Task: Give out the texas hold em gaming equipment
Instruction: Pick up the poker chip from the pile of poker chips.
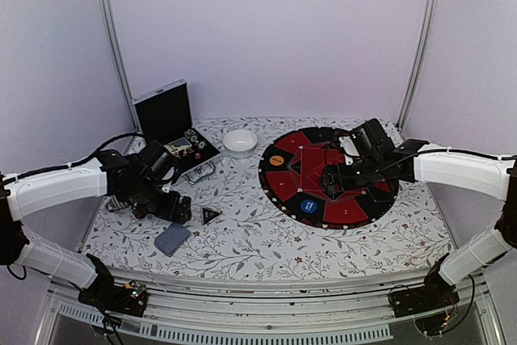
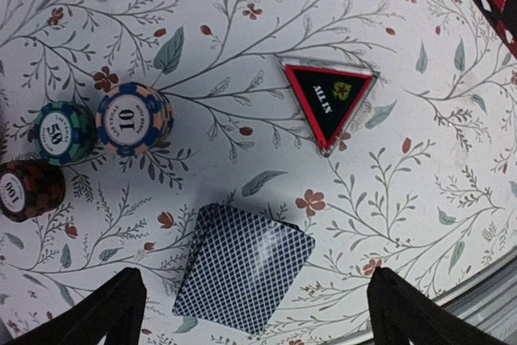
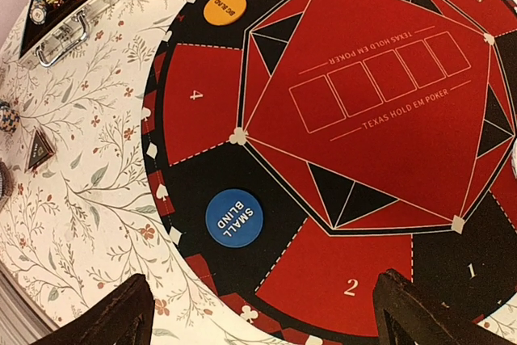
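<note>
A deck of blue-backed playing cards (image 2: 246, 276) lies flat on the floral cloth, and my left gripper (image 2: 254, 321) hangs open above it, one finger on each side, touching nothing. To its left stand three chip stacks: peach "10" (image 2: 133, 119), teal "50" (image 2: 63, 131) and dark "100" (image 2: 28, 190). A black-and-red triangular "ALL IN" marker (image 2: 329, 103) lies beyond the deck. On the round red-and-black mat (image 3: 371, 119) rest a blue "SMALL BLIND" disc (image 3: 234, 216) and an orange disc (image 3: 224, 8). My right gripper (image 3: 258, 317) is open over the mat's near edge, empty.
A white bowl (image 1: 240, 141) sits at the back between the mat (image 1: 327, 175) and an open black silver-edged case (image 1: 170, 119) holding more chips. The table's front edge runs close in front of the deck (image 1: 171, 238). White walls enclose the back and sides.
</note>
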Controlling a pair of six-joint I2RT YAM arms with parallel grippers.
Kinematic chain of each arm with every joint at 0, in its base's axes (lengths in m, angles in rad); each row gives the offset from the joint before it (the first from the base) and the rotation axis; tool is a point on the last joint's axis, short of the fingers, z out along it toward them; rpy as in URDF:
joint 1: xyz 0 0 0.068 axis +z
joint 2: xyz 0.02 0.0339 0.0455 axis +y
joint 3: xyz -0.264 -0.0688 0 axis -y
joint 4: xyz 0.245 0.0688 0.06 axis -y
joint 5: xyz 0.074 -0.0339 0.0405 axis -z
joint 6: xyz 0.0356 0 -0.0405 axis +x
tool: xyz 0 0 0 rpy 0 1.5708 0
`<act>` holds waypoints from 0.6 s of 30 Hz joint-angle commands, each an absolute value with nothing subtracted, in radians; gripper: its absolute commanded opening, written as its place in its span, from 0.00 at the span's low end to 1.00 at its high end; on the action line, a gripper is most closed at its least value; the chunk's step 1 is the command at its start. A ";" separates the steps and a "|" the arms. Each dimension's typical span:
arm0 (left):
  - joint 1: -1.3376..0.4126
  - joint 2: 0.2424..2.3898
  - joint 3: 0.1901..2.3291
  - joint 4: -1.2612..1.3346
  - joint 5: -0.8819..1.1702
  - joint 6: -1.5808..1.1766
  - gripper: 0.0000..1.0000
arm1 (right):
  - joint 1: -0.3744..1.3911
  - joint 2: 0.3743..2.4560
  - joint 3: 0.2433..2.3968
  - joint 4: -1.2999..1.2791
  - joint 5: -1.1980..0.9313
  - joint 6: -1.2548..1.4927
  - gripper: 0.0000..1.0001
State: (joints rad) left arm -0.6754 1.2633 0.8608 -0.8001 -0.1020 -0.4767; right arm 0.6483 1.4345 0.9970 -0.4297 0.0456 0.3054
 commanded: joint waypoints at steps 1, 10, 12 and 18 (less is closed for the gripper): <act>-0.589 1.285 0.857 -0.723 -0.145 -0.490 0.98 | 0.654 1.423 0.962 -0.405 0.041 0.287 0.96; -0.359 1.240 0.845 -0.650 -0.134 -0.491 0.97 | 0.653 1.428 0.935 -0.396 0.043 0.288 0.97; -0.306 1.207 0.805 -0.629 -0.129 -0.544 0.96 | 0.654 1.434 0.937 -0.394 0.043 0.285 0.97; -0.231 1.105 0.693 -0.560 -0.162 -0.648 0.98 | 0.653 1.450 0.942 -0.391 0.036 0.281 0.97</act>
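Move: The three piles of poker chips lie about 13 cm ahead of the left hand and 8 cm to its left, some 7 cm below, with the 50s in the middle. The card deck is almost under that hand, roughly 1 cm ahead and 2 cm left. The all-in triangle is about 10 cm ahead and 9 cm right, the ribbed mug 17 cm ahead and 19 cm left. From the right hand the chip piles are some 50 cm left, 3 cm ahead. Leftward and forward, nearly level, the left hand sweeps from above the card deck towards the poker chip piles, some 11 cm left and 6 cm forward, its forward travel dying out while it still goes left. The wrist turns about 30 degrees counter-clockwise and the fingers stay wide open, touching nothing. The open right hand sinks about 2 cm above the red mat and then holds still. ##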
